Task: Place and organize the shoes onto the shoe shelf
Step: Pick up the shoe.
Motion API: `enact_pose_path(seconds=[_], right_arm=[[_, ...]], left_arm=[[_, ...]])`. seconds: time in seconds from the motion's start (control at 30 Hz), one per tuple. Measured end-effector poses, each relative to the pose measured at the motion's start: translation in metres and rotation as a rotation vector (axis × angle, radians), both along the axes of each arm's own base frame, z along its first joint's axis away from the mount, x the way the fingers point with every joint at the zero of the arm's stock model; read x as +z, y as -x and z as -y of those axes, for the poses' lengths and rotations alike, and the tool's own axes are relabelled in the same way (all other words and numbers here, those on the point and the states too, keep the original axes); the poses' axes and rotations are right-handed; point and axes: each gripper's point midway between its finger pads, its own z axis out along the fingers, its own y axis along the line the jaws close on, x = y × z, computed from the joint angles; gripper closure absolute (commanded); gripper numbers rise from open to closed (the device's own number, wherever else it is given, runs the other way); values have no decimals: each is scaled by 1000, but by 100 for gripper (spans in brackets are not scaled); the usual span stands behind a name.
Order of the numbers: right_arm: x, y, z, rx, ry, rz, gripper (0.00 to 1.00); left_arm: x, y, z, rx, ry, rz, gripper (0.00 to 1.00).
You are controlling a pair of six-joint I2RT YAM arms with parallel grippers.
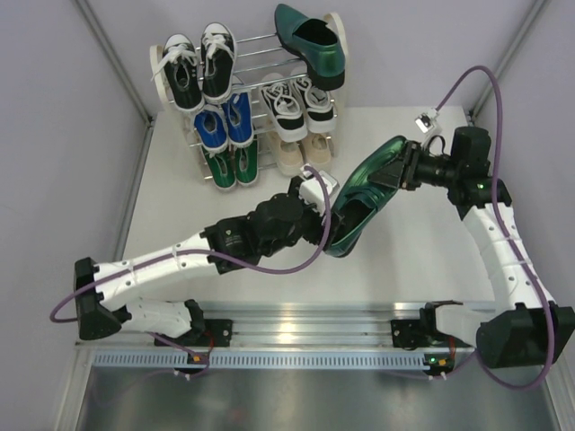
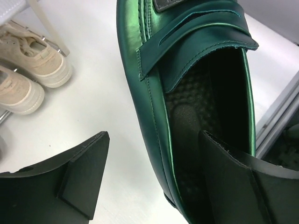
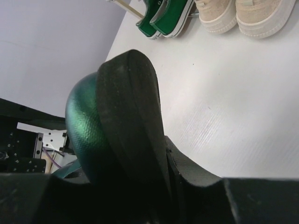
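Note:
A glossy dark green dress shoe (image 1: pixel 364 199) hangs tilted over the table's middle, its toe pointing to the right arm. My right gripper (image 1: pixel 406 167) is shut on that toe; in the right wrist view the toe cap (image 3: pixel 80 122) and black sole (image 3: pixel 131 107) fill the space at my right gripper (image 3: pixel 135 179). My left gripper (image 1: pixel 314 190) is open at the shoe's heel end. In the left wrist view the left gripper (image 2: pixel 154 136) straddles the shoe's (image 2: pixel 154 70) side wall, one finger (image 2: pixel 243 186) inside the opening, the other (image 2: pixel 79 182) outside. The matching dress shoe (image 1: pixel 310 40) lies on the shoe shelf (image 1: pixel 334 25).
On the shelf sit two black-and-white sneaker pairs (image 1: pixel 198 67) (image 1: pixel 296 103), a blue pair (image 1: pixel 225 124), a green pair (image 1: pixel 229 166) and a beige pair (image 1: pixel 301 154). Grey walls stand close on both sides. A purple cable (image 1: pixel 467 76) loops above the right arm.

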Motion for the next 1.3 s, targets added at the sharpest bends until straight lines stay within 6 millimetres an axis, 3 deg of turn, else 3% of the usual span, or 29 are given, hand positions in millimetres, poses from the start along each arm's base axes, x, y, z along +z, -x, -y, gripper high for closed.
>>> enact_pose_path(seconds=[0.23,0.37,0.43,0.57,0.63,0.67,0.73,0.77,0.83,0.87,1.1,1.3], right_arm=[[1,0,-1,1,-8,-4,100],[-5,0,0,-3,-7,-17,100],[-7,0,1,-9,-3,-21,100],[-9,-3,4,-25,10,-18,100],[-9,-3,4,-23,12,-14,89],[-9,-3,4,-21,13,-12,72],[-8,-2,4,-19,10,-13,53],[-7,-1,3,-12,0,-20,36],[-2,2,2,3,-15,-19,20],[2,3,1,13,-24,-13,1],[46,-2,6,27,-45,113,1],[60,-12,30,-30,-53,159,1]], left_arm=[[-11,-8,7,-15,-89,38,44],[-22,-14,14,-15,-139,47,74],[-27,-18,16,-1,-168,56,100],[-28,-26,15,33,-187,68,100],[-27,-26,15,45,-180,61,100],[-27,-26,14,55,-165,47,100],[-25,-25,14,66,-145,30,100],[-24,-24,12,76,-130,17,100],[-22,-21,7,100,-99,-11,100],[-22,-19,3,110,-89,-25,100],[-21,-7,-27,164,-35,-91,100],[-8,-5,-55,244,-9,-102,100]])
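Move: The green shoe hangs between the hands, its middle some 7 cm to the left hand's right, 3 cm ahead and about 3 cm lower; its near heel-side wall is already between the open left fingers. From that hand the beige pair on the low shelf lies about 25 cm ahead, 3 cm left and 20 cm down, the other green shoe on the top shelf roughly 36 cm ahead and 3 cm left, slightly higher. From the right hand, holding the toe end, the shoe's middle is about 5 cm left, 6 cm back and 2 cm lower. The left fingers pinch the green shoe's side wall near the heel, one finger inside the opening, after easing about 4 cm down, forward and right while the right hand keeps the toe. The right then opens wide, lets go and rises some 7 cm, drifting right; the left, shut, draws the shoe about 7 cm left, rising a little and turning slightly counter-clockwise. ##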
